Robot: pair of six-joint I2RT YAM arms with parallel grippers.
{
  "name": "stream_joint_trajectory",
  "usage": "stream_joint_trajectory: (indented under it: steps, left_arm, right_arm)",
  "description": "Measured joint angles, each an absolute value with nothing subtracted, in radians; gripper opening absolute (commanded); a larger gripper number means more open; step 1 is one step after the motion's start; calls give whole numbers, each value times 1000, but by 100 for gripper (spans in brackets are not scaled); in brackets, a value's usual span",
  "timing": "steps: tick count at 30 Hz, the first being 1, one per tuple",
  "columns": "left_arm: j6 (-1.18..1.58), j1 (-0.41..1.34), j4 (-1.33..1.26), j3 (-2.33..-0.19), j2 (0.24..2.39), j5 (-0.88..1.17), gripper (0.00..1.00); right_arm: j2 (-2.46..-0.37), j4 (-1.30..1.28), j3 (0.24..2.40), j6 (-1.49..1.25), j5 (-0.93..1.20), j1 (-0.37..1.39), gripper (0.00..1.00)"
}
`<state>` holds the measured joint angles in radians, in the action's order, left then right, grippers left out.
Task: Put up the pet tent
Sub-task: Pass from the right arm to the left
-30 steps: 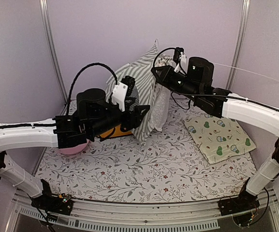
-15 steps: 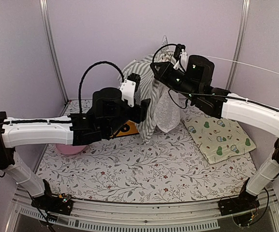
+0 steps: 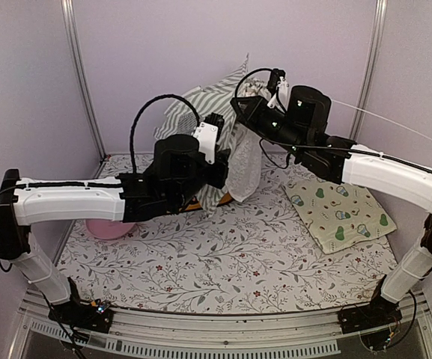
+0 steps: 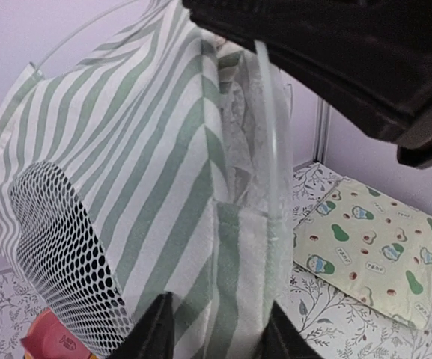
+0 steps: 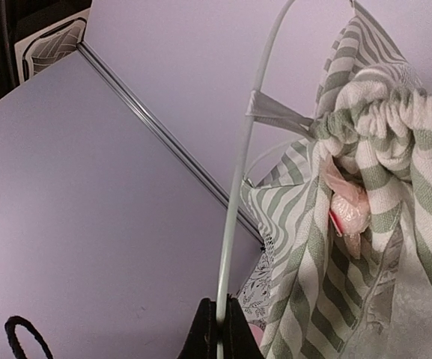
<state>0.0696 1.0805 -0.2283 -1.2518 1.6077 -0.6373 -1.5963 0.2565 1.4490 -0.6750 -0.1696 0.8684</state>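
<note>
The pet tent [image 3: 204, 105], green-and-white striped fabric with a round mesh window [image 4: 58, 247], hangs half-raised at the back centre. My right gripper [image 3: 239, 106] is up at its gathered top [image 5: 380, 120] and is shut on a thin white pole [image 5: 234, 194] that bends upward; the gripper's fingers [image 5: 219, 329] pinch it tight. My left gripper [image 3: 227, 161] is at the tent's front corner. Its jaws [image 4: 214, 333] stand partly open, one on each side of the striped corner seam and a pole [image 4: 272, 149] in its sleeve. The lace curtain [image 3: 247, 168] hangs below.
A pale avocado-print mat [image 3: 341, 213] lies at the right on the floral cloth [image 3: 230, 262]. A flat orange piece [image 3: 193, 203] peeks from under the left arm, and a pink bowl [image 3: 109, 228] sits at the left. A long loose pole end [image 3: 395, 123] sticks out to the right. Purple walls enclose the back.
My left arm has swung right to the tent's front corner, and its jaws have narrowed around the seam. The tent fabric has shifted and risen. The right gripper has held its place.
</note>
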Motion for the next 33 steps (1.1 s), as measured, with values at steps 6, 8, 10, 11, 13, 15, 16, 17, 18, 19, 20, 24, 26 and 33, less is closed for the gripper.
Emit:
stream_joint_trajectory:
  steps: [6, 8, 10, 11, 13, 15, 16, 17, 18, 19, 20, 24, 26, 33]
  left_arm:
    - [18, 1085, -216, -1259, 1629, -703, 0]
    - [2, 1074, -230, -1249, 1628, -751, 0]
    - [-25, 1039, -262, -1218, 1619, -801, 0]
    - [-43, 1014, -279, -1190, 1610, -823, 0]
    - [-79, 967, -299, -1143, 1595, -847, 0]
    - [-116, 919, -313, -1092, 1574, -850, 0]
    - [-131, 904, -318, -1072, 1563, -850, 0]
    - [-150, 883, -331, -1048, 1549, -845, 0]
    - [-166, 864, -341, -1026, 1534, -839, 0]
    - [-180, 849, -352, -1010, 1520, -830, 0]
    - [-195, 833, -363, -994, 1504, -817, 0]
    - [-244, 780, -400, -957, 1456, -748, 0]
    - [-263, 750, -413, -947, 1447, -708, 0]
    - [-299, 657, -430, -927, 1446, -583, 0]
  right_arm:
    - [-1621, 279, 1454, -687, -126, 868, 20]
    - [-1621, 274, 1454, -686, -91, 868, 36]
    - [-1621, 275, 1455, -680, -41, 869, 52]
    - [-1620, 273, 1457, -672, -10, 870, 59]
    - [-1619, 264, 1465, -655, 65, 871, 66]
    - [-1616, 244, 1477, -645, 148, 871, 69]
    - [-1615, 234, 1488, -636, 197, 870, 71]
    - [-1614, 220, 1504, -627, 253, 871, 74]
    - [-1610, 208, 1515, -624, 287, 871, 76]
    - [-1601, 195, 1525, -614, 340, 874, 77]
    - [-1588, 178, 1533, -606, 384, 876, 77]
    - [-1516, 111, 1568, -569, 546, 884, 81]
    - [-1465, 85, 1581, -554, 625, 885, 82]
    - [-1279, -22, 1584, -495, 811, 889, 86]
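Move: The tent's striped pole sleeve stands just ahead of the left hand point, about 1 cm out, between the closing fingers. The tent's body hangs about 12 cm ahead and 7 cm left of that hand, near its height; the yellow bed lies about 8 cm ahead and 13 cm left, some 30 cm below. The right gripper still holds the pole: from it the sleeve is roughly 3 cm back, 3 cm left and 11 cm down. Shut the left gripper on the sleeve with the pole in it, then carry it left about 19 cm and forward about 9, sinking slightly, rolling the hand's left side up and turning it counter-clockwise some 20 degrees. Once it has gripped, open the right gripper wide to free the pole, ease slightly left, then draw back about 24 cm and up 12, swinging counter-clockwise. ##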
